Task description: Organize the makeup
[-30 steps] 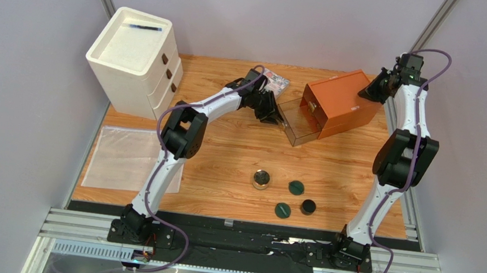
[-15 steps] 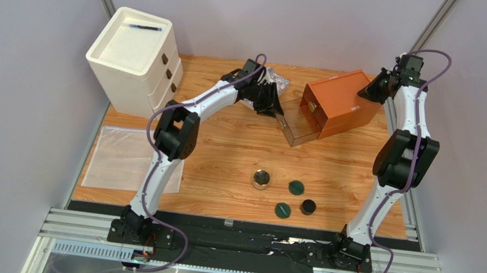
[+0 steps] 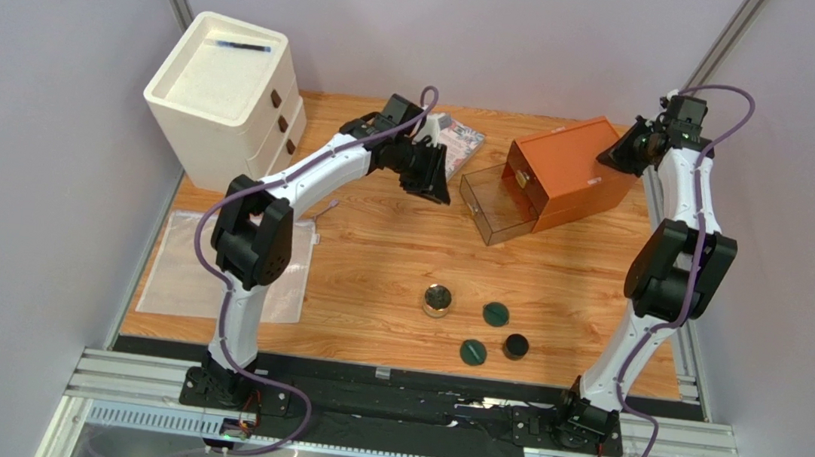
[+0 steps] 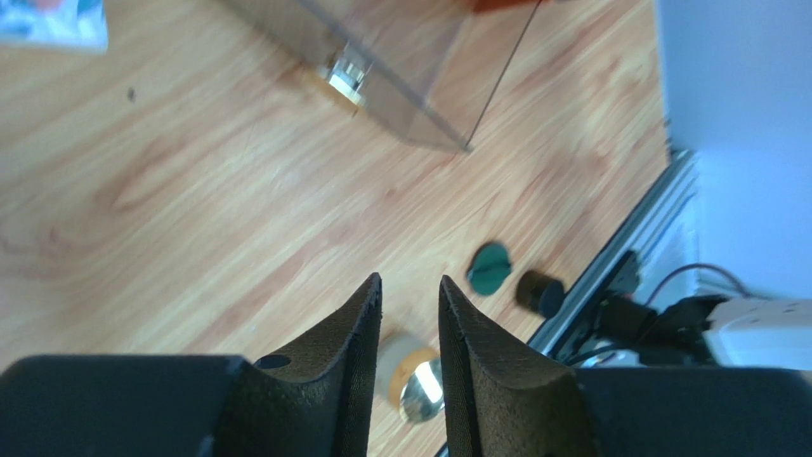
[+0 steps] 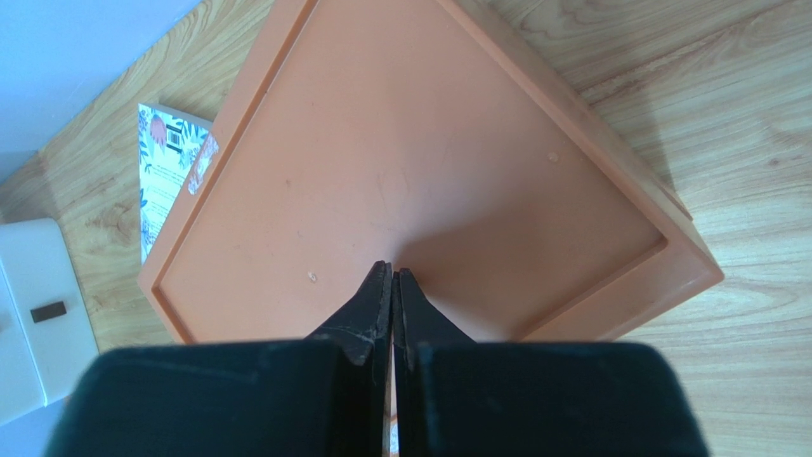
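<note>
On the near table lies the makeup: a gold-rimmed compact (image 3: 439, 300), two dark-green discs (image 3: 496, 314) (image 3: 473, 352) and a small black jar (image 3: 516, 346). My left gripper (image 3: 439, 190) hovers just left of the clear drawer (image 3: 498, 204), which is pulled out of the orange box (image 3: 566, 171). Its jaws stand narrowly open with nothing between them (image 4: 410, 279). Past the fingers, the left wrist view shows the compact (image 4: 419, 381), one disc (image 4: 489, 268), the jar (image 4: 540, 292) and the drawer's gold knob (image 4: 348, 74). My right gripper (image 5: 392, 271) is shut and empty over the orange box lid (image 5: 429, 171).
A floral booklet (image 3: 459, 138) lies behind the left gripper. A white drawer unit (image 3: 227, 96) with a black pen (image 3: 244, 46) on top stands at the back left. A clear plastic sheet (image 3: 204, 264) lies at the front left. The table's metal rail (image 3: 404, 410) runs along the near edge.
My left gripper has drawn back leftward from the clear drawer's front, and its elbow has swung left. The right arm has not moved.
</note>
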`<action>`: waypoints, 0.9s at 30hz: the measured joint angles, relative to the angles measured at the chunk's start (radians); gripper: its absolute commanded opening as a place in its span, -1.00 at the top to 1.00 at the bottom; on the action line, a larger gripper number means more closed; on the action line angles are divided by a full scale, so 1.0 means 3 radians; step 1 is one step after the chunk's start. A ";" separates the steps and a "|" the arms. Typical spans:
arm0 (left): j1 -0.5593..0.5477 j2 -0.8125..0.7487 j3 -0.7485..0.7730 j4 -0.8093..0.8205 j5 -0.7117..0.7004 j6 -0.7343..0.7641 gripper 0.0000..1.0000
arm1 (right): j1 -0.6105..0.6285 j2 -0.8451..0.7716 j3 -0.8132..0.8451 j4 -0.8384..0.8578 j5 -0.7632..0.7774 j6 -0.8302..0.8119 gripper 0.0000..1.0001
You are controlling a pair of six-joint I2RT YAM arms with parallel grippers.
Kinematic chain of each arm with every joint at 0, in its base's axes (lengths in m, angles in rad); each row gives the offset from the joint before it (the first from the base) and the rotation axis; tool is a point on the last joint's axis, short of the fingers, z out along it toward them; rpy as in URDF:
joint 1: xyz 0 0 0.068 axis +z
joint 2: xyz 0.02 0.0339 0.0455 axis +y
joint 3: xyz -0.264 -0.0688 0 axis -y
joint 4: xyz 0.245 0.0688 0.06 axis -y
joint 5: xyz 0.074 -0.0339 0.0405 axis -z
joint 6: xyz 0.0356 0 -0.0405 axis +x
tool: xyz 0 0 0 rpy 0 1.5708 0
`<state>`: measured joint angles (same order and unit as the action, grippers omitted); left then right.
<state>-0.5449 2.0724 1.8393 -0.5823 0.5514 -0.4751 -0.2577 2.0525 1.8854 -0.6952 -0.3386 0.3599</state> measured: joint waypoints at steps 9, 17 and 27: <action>-0.0375 -0.0287 -0.0573 -0.0707 -0.0376 0.0632 -0.34 | 0.0023 -0.0245 -0.0292 -0.0089 -0.0074 -0.0029 1.00; -0.0828 -0.0290 -0.0804 -0.0903 -0.0393 0.0745 -0.51 | 0.0043 -0.0567 -0.0631 -0.0186 -0.0125 -0.0020 1.00; -0.0975 -0.0257 -0.0769 -0.1010 -0.0629 0.0825 -0.52 | 0.0062 -0.0790 -0.0899 -0.0415 -0.0097 -0.0033 1.00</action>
<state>-0.8375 1.9953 1.6085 -0.8852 0.3626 -0.2276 -0.2390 1.8156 1.6157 -0.8196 -0.3676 0.3500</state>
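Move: The gold-rimmed jar the left hand goes for stands about 17 cm back, some 2 cm to its right and roughly 14 cm below. Of its neighbours, one green puff lies about 10 cm to the right of the jar and 2 cm nearer the base, and the open clear drawer is about 4 cm ahead of the hand, 12 cm to its right and 12 cm lower. From the right hand the same jar is about 30 cm back, 35 cm left and 14 cm down. The left hand draws back about 17 cm and sinks some 8 cm, away from the clear drawer to above the gold-rimmed jar, most of it in a quick first half before it slows, while the wrist turns some 35 degrees in all to aim the fingers steeply down, swinging clockwise as well, and the fingers open wide around empty air. The right hand, fingers kept shut, travels back some 9 cm and a little left, about level, from over the orange box's top to its near edge. ##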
